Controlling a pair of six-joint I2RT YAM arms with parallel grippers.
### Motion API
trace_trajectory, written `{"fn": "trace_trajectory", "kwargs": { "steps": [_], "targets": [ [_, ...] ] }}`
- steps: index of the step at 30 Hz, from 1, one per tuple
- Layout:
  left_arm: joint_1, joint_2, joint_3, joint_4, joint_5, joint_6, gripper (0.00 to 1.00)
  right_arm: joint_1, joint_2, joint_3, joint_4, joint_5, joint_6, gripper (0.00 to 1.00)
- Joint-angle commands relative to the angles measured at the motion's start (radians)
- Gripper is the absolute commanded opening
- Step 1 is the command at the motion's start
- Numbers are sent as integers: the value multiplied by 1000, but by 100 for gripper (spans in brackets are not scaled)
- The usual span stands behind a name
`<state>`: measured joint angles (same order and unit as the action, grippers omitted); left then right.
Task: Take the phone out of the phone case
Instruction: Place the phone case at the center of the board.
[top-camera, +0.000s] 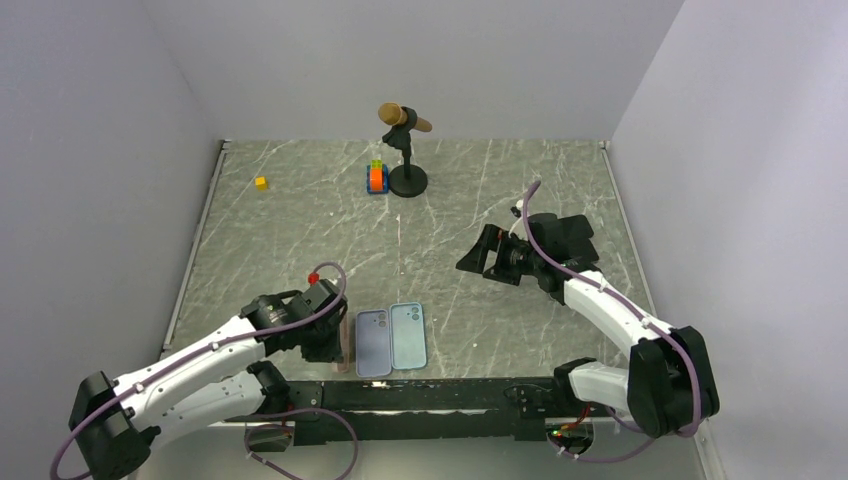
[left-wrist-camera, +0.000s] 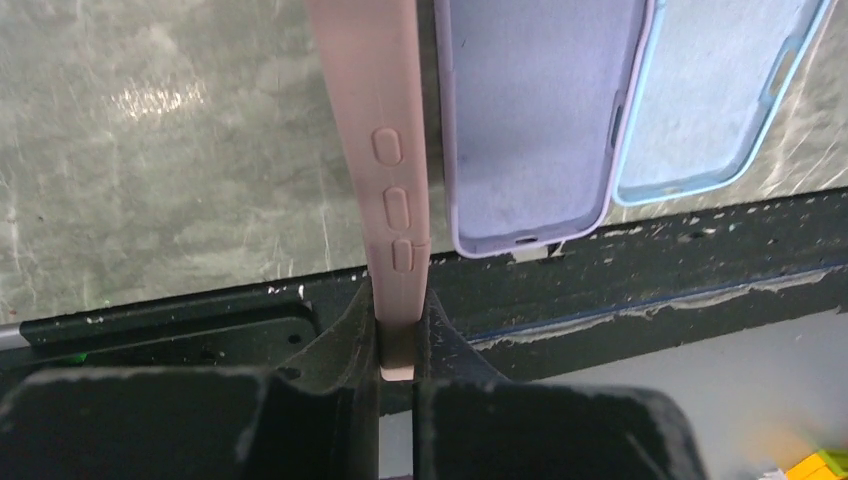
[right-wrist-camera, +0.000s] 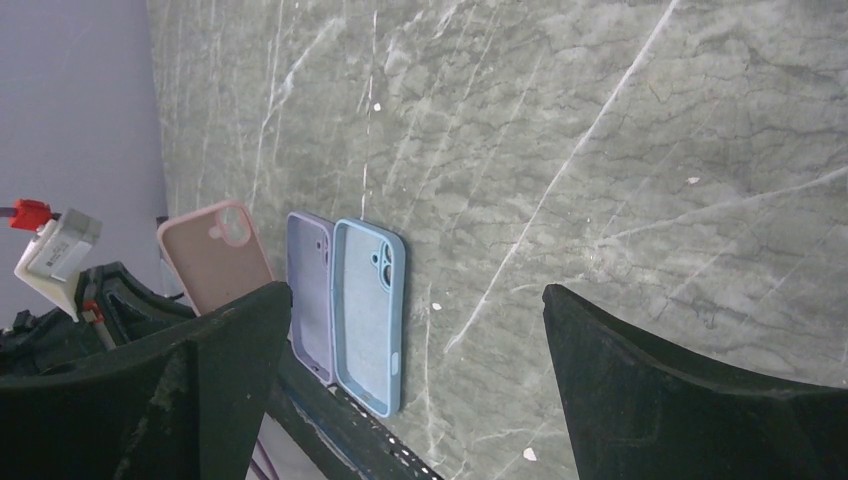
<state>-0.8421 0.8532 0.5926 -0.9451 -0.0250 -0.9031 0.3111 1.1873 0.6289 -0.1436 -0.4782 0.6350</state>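
Observation:
My left gripper (left-wrist-camera: 402, 310) is shut on a pink phone case (left-wrist-camera: 380, 150), holding it on edge above the table's near edge; its side buttons face the camera. The case also shows in the top view (top-camera: 343, 345) and, open side on, in the right wrist view (right-wrist-camera: 215, 260). No phone is inside it. A purple case (top-camera: 373, 342) and a light blue case (top-camera: 408, 335) lie side by side, open side up and empty (left-wrist-camera: 535, 110) (left-wrist-camera: 710, 90). My right gripper (top-camera: 480, 262) is open and empty above the table's middle right (right-wrist-camera: 415, 295).
A microphone (top-camera: 405, 118) on a black stand is at the back centre, with an orange toy block (top-camera: 376, 178) beside it. A small yellow cube (top-camera: 261, 183) lies at the back left. A black rail (top-camera: 420, 395) runs along the near edge.

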Motion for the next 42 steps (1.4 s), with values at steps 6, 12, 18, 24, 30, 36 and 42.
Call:
{"fn": "trace_trajectory", "kwargs": {
  "steps": [6,12,18,24,30,36,42],
  "targets": [
    [-8,-54,-15,-41,156,15,0,10,18,11,70,-16,-1,100],
    [-8,-54,-52,25,191,8,0,17,19,14,66,-16,4,100],
    [-8,-16,-50,17,115,-7,0,20,17,8,65,-8,1,100],
    [-8,43,-54,23,58,-44,10,23,12,-4,66,-6,2,100],
    [-8,61,-34,-24,-6,-73,49,24,16,-13,74,-8,0,100],
    [-8,60,20,-105,-82,-89,82,28,16,-10,80,-13,-2,100],
    [-8,16,137,-232,-257,-133,100,29,-3,8,29,38,-32,100]
  ]
}}
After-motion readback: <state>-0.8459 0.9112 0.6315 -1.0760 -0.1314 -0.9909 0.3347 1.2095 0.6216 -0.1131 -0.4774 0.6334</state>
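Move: The left hand still pinches the near end of the pink phone case, held on its long edge. The spot where the case is to lie is about 4 cm ahead, 1 cm left and 5 cm below this hand. The purple case lies some 6 cm ahead and 7 cm right, the blue case 7 cm ahead and 15 cm right, both about 5 cm below. From the right hand the spot is roughly 14 cm back, 30 cm left and 10 cm below. Back by some 3 cm and slightly right, the left hand draws the upright pink case towards the near table edge, beside the purple case. It then sinks a couple of centimetres as the fingers open wide and let go, shifts about 3.5 cm left over the case with a roll of some 15 degrees that raises its left side, and starts to rise. ##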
